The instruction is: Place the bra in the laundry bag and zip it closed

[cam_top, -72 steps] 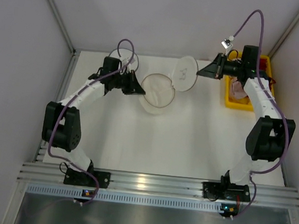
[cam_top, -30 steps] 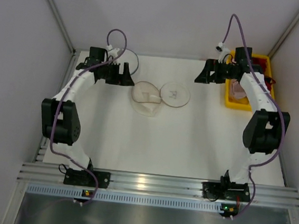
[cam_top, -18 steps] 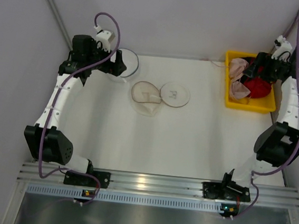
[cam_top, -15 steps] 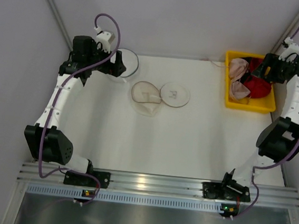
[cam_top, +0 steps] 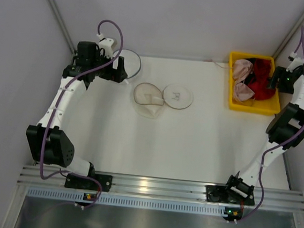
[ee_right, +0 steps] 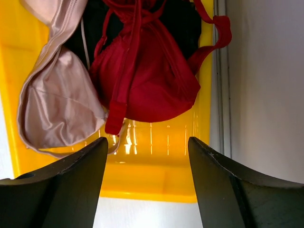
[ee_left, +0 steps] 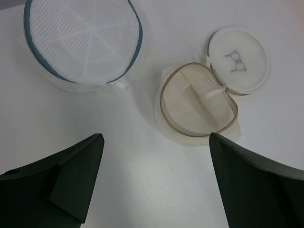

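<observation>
The red bra lies bunched in the yellow bin, at the back right in the top view. My right gripper is open and empty just above the bin's near part, short of the bra; it also shows in the top view. The laundry bag lies open on the table, its round lid with the dark mark flipped to the right; the top view shows it too. My left gripper is open and empty above the table, left of the bag, at the back left.
A pale pink bra and a black garment share the bin with the red bra. A round mesh bag with a dark rim lies at the back left. Grey walls stand close on both sides and behind.
Both grippers were at the lifted bag; it now lies open on the table. The left arm has drawn back left, and the right arm has swung over the yellow bin.
</observation>
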Tool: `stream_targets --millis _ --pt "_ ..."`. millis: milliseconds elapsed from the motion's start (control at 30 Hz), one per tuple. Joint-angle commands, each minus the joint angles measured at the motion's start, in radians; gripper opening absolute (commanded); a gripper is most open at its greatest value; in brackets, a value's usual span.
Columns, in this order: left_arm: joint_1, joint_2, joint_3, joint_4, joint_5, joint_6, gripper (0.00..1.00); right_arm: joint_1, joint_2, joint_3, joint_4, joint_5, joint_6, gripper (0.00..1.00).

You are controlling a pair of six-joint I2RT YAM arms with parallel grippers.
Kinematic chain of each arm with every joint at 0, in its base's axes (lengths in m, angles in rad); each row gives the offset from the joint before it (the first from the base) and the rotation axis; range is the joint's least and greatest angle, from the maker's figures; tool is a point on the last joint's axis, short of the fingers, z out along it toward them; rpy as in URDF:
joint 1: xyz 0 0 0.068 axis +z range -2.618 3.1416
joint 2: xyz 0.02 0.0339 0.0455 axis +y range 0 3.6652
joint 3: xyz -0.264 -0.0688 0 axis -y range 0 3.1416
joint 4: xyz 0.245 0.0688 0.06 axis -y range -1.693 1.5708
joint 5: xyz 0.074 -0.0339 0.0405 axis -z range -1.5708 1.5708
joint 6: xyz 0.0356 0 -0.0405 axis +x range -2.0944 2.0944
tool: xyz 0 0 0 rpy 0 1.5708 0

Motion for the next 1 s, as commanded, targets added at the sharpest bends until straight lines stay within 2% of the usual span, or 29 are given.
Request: stream_targets --millis 0,367,533,700,800,833,900,933,967 --pt "-0.001 0.006 -0.014 0.019 -0.008 0.001 0.98 0.005 0.025 0.077 0.113 -0.017 -0.016 0.69" --pt "-0.001 0.08 0.027 0.002 0.01 -0.005 0.98 0.047 0.172 0.117 0.49 -0.006 0.092 0.72" --pt "0.001 0.132 0.076 -0.03 -0.007 -0.007 0.98 0.077 0.258 0.179 0.619 -0.001 0.146 0.65" --pt "-0.001 0.17 0.116 -0.047 -0.007 -0.01 0.98 0.114 0.369 0.275 0.649 0.019 0.116 0.58" --pt "-0.001 0.187 0.133 -0.051 -0.014 -0.01 0.98 0.129 0.389 0.275 0.679 0.032 0.091 0.37" --pt "-0.001 0.19 0.139 -0.051 -0.016 -0.008 0.98 0.13 0.39 0.275 0.699 0.04 0.108 0.23" --pt "-0.001 0.195 0.145 -0.051 -0.019 -0.007 0.98 0.13 0.377 0.272 0.708 0.057 0.115 0.1" --pt "-0.001 0.196 0.152 -0.051 -0.017 -0.007 0.98 0.13 0.366 0.268 0.71 0.059 0.115 0.01" --pt "0.001 0.198 0.155 -0.051 -0.016 -0.007 0.98 0.13 0.333 0.249 0.713 0.059 0.114 0.0"
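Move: The red bra lies in the yellow bin about 16 cm ahead of the right hand, 1 cm to its left and 8 cm lower, with the bin's middle some 15 cm ahead and 5 cm left. The pink bra is about 14 cm ahead and 10 cm left of the hand. From the left hand, the open laundry bag sits roughly 5 cm ahead, 11 cm right and 24 cm below, and the red bra about 22 cm ahead, 65 cm right and 20 cm below. The right hand reaches forward some 17 cm into the bin towards the red bra, sinking about 5 cm, mostly late, while its wrist levels out by around 20 degrees, and its half-open fingers shut and pinch a fold of red cloth. The left hand, still empty and wide open, sinks about 5 cm and then eases some 3 cm forward, coming a little closer to the open laundry bag without touching it. ##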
